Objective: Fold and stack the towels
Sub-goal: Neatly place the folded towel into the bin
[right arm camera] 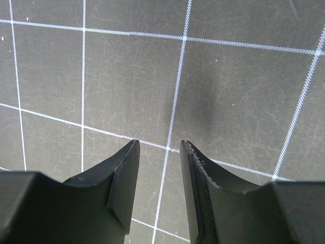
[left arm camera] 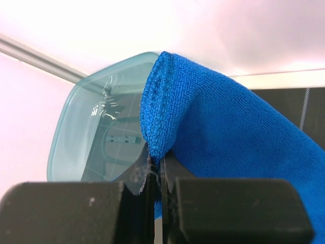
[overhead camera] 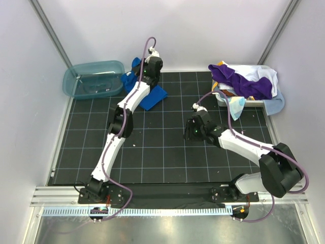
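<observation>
My left gripper (overhead camera: 143,77) (left arm camera: 158,161) is shut on a hemmed edge of the royal blue towel (overhead camera: 153,96) (left arm camera: 238,132), holding it near the teal tub at the back left of the mat. Part of that towel lies on the mat under the arm. More towels sit heaped in the white basket (overhead camera: 254,103) at the back right: a deep purple towel (overhead camera: 244,81), a white one (overhead camera: 268,75) and a light blue one (overhead camera: 275,105). My right gripper (overhead camera: 189,133) (right arm camera: 159,147) hovers open over the bare mat in the middle, nothing between its fingers.
The teal translucent tub (overhead camera: 94,79) (left arm camera: 96,137) stands at the back left corner. A black gridded mat (overhead camera: 162,147) (right arm camera: 213,76) covers the table. White walls and metal posts close in the back and sides.
</observation>
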Controlling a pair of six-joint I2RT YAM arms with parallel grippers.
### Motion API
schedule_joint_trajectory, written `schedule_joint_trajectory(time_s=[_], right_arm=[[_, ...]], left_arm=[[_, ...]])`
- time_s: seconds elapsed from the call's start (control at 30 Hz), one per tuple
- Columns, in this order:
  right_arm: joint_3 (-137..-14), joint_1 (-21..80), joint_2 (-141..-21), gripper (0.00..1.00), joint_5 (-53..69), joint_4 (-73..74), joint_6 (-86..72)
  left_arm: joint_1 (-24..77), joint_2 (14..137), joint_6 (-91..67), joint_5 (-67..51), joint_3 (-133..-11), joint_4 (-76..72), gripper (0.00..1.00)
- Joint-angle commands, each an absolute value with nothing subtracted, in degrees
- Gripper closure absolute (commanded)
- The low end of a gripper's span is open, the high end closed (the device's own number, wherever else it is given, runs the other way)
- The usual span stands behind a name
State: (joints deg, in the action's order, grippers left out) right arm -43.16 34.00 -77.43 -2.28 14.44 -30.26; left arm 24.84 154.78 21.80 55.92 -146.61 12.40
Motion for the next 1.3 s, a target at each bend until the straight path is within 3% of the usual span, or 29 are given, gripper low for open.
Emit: schedule_joint_trajectory(time_s=[0.0, 0.77, 1.27], right_arm=[[-43.07, 33.92, -77.87, 0.55, -1.41, 11.08, -29.97], [-41.66, 34.63, -77.87, 0.55, -0.88, 10.02, -29.09], [-41.84, 35.33, -79.72, 0.55, -0.97, 9.4, -28.74]], left_arm=[[23.56, 152.58, 24.08, 55.73, -149.41, 6.86, 1.0], [13.98, 147.49, 23.38, 52.56, -144.94, 5.54, 1.0], [6.6, 143.7, 10.9, 44.65, -140.19, 14.68, 1.0]])
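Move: The left hand, still gripping the bunched edge of the folded blue towel, has the middle of the teal bin some 20 cm to its left, about 5 cm back and 10 cm below. The towel's free end trails about 13 cm back and 12 cm right of that hand, some 12 cm lower. From the idle right hand the bin lies roughly 33 cm ahead and 50 cm left, at nearly the same height. Leftward along the back wall the left hand carries the pinched towel about 16 cm, nearly level and only a touch forward, until it is over the right half of the bin. The hand turns some 10 degrees counter-clockwise on the way and, late on, rolls its left side down by about as much; the fingers stay shut on the cloth. ##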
